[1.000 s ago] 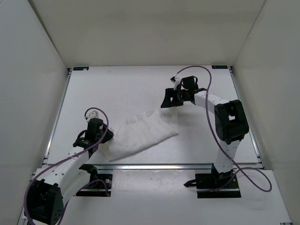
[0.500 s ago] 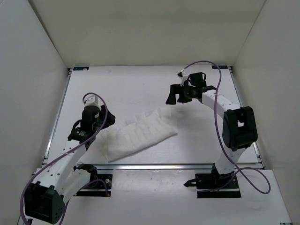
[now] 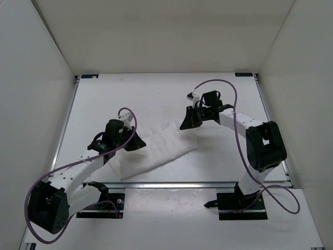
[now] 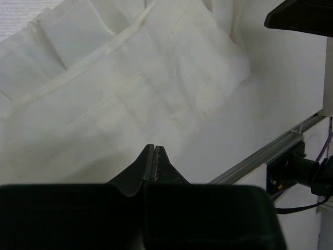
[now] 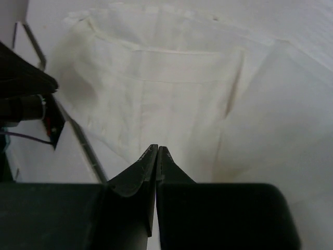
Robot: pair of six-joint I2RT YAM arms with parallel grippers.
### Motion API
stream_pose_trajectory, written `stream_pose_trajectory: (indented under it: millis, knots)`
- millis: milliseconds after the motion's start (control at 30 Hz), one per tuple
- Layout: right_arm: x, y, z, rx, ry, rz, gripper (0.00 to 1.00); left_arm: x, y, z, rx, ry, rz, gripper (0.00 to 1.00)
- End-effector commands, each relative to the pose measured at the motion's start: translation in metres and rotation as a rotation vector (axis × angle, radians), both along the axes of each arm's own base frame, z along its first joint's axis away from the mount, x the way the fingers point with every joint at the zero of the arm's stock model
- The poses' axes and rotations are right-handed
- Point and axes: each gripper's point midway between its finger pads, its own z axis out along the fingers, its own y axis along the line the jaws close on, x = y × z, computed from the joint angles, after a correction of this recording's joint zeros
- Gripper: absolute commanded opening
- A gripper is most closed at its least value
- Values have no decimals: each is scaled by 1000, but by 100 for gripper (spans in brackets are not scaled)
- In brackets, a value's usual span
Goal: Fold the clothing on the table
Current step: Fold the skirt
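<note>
The white clothing [image 3: 161, 148] lies as a wrinkled, slanting strip on the table [image 3: 145, 99], from near left to middle. My left gripper [image 3: 139, 142] is over its left half, jaws shut. In the left wrist view the gripper [image 4: 154, 148] points at the pleated clothing [image 4: 130, 78] with nothing visible between its tips. My right gripper [image 3: 183, 125] is at the cloth's far right corner, also shut. The right wrist view shows the gripper [image 5: 157, 149] closed above the clothing [image 5: 156, 78], with no fabric seen between the tips.
A metal rail [image 3: 197, 184] runs along the table's near edge, close to the cloth's lower border, and shows as the rail [image 4: 270, 151] and the rail [image 5: 78, 135] in the wrist views. Purple cables [image 3: 218, 83] loop off both arms. White walls enclose the table.
Both grippers shut. The left gripper swung right from the cloth's left end onto the cloth. The right gripper rose away, then came back to the far right corner.
</note>
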Motion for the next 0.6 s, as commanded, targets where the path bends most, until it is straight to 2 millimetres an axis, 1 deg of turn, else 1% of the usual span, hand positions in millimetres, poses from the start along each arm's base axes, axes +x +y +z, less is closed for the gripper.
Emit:
stream_pose_trajectory:
  millis: [0,33,67,100,133,167,200,233,267,300,400,467,500,533,567]
  knots:
    - [-12,20,25,131,-8,75,0,-10,-4,-7,-52,78,-35,0]
    - [-17,25,23,132,-6,94,0,-14,-2,-13,-29,91,-43,0]
    - [-24,25,15,125,24,106,0,-16,3,-17,-5,98,-32,0]
    - [-28,29,14,134,26,129,0,-20,4,-20,10,95,-35,0]
    - [-31,29,5,129,54,131,0,-25,10,-29,33,117,-13,0]
    - [-38,33,-2,121,73,140,0,-27,12,-29,22,129,4,0]
    - [-40,31,-9,108,82,134,0,-24,18,-30,20,135,44,0]
    - [-46,35,-16,97,104,143,0,-30,25,-39,42,171,67,0]
    - [-50,39,-23,89,122,153,0,-34,29,-42,63,190,77,0]
    - [-51,41,-27,89,138,155,0,-34,35,-48,105,198,95,0]
    - [-55,46,-38,75,172,164,0,-42,42,-62,186,270,110,0]
    - [-48,43,-47,54,174,148,0,-45,49,-71,232,310,141,0]
    - [-45,40,-51,28,167,140,1,-39,51,-72,239,306,170,0]
    - [-41,35,-60,-9,165,125,0,-36,55,-74,252,308,192,0]
    - [-40,32,-63,-17,174,115,0,-34,55,-75,257,298,199,0]
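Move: The skirt lies loosely spread below both my closed grippers. The left gripper's goal, the skirt's near-left part, is about 6 cm back, 7 cm left and 9 cm down; the near-left corner is some 12 cm back and 9 cm left. From my right hand, its goal, the skirt's right part, sits roughly 4 cm back, 3 cm left and 10 cm down, and the right corner about 5 cm back and 7 cm to the right. With both grippers kept shut, I bring my hands down onto the skirt. My left hand sinks some 7 cm while drawing back and left about 5 cm each, its fingers tipping steeper, to come close over the near-left part. My right hand first slides back and left nearly level, then drops about 6 cm over the right part, turning slightly counter-clockwise. ##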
